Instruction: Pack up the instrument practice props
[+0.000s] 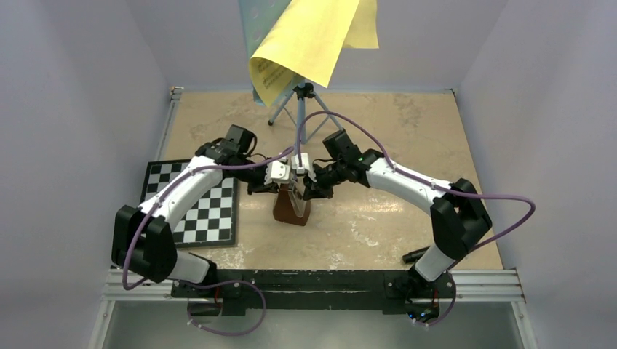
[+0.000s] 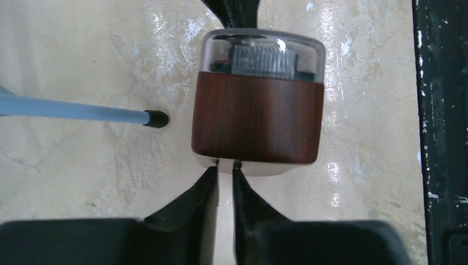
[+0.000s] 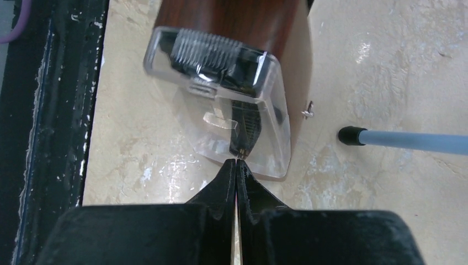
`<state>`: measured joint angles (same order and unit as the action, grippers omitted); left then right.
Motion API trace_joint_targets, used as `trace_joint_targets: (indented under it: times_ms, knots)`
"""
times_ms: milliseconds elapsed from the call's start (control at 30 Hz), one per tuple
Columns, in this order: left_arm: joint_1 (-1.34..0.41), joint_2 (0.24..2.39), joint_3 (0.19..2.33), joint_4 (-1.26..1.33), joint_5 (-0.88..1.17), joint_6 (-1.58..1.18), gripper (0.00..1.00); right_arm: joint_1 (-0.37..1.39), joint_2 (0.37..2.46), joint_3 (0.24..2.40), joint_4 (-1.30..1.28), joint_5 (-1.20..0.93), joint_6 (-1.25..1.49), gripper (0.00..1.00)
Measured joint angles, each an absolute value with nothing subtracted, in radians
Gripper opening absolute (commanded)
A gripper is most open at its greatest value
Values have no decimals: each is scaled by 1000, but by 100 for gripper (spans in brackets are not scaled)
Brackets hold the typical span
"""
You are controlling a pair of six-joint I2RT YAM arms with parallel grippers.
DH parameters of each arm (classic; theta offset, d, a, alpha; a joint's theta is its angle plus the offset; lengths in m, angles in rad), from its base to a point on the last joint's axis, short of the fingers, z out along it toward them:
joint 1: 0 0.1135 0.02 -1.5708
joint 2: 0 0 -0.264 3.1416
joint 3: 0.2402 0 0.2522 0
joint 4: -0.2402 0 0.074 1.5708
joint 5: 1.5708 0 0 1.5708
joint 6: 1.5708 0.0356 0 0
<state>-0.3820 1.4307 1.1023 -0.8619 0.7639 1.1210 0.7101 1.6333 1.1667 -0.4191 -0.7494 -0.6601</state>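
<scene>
The brown pyramid-shaped metronome [image 1: 292, 207] stands mid-table with a clear cover [image 3: 232, 105] over its dark pendulum. Both grippers meet at its top. My left gripper [image 2: 226, 165] is shut down to a thin slit, and its tips touch the pale edge below the wood body [image 2: 258, 118]. I see nothing between those tips. My right gripper [image 3: 237, 161] is shut, with its tips against the clear cover at the pendulum's end. The light-blue music stand [image 1: 300, 109] stands at the back on tripod legs. Yellow sheets [image 1: 313, 36] hang over it.
A black-and-white chessboard [image 1: 196, 203] lies left of the metronome, under the left arm. One stand leg [image 2: 83, 109] [image 3: 408, 141] ends close beside the metronome. A small dark object [image 1: 416, 254] lies by the right arm's base. The black front rail [image 2: 441, 132] borders the table.
</scene>
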Motion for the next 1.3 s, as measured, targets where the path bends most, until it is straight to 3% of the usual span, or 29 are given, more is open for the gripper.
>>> trace_joint_targets:
  times_ms: [133,233,300,333,400,600,767,967,1100,1300]
  knots:
    - [-354,1354,1018,-792,776,1030,60,710,1601,1150,-398,-724,-651,0]
    - [-308,1270,958,-763,772,960,71,696,1547,1142,-396,-718,-636,0]
    - [-279,1217,947,-755,757,917,95,680,1509,1142,-397,-710,-623,1]
    - [-269,1192,946,-748,747,895,99,668,1491,1142,-400,-703,-616,7]
    - [-262,1135,946,-740,729,851,99,638,1462,1142,-417,-688,-604,18]
    - [-262,970,946,-742,698,736,99,565,1417,1147,-519,-608,-558,80]
    - [-266,834,945,-748,691,575,99,488,1407,1211,-632,-562,-464,98]
    - [-363,902,983,-853,607,535,99,466,1385,1195,-637,-537,-392,99]
    - [-385,913,883,-804,550,543,99,480,1372,1121,-586,-526,-306,98]
    - [-413,903,837,-691,544,570,99,652,1403,993,-447,-493,-257,90]
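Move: The metronome stands between the two closed grippers, its middle roughly 5 cm to the right of the left hand, 2 cm back and 3 cm lower. The tripod's near foot is about 8 cm ahead of that hand and 6 cm right; the chessboard's middle lies some 28 cm left, 1 cm ahead. From the right hand the metronome is about 5 cm left, 1 cm back and 3 cm lower. Opening, both hands leave the metronome, the left up 10 cm and back, the right 11 cm rightward, then sink. ##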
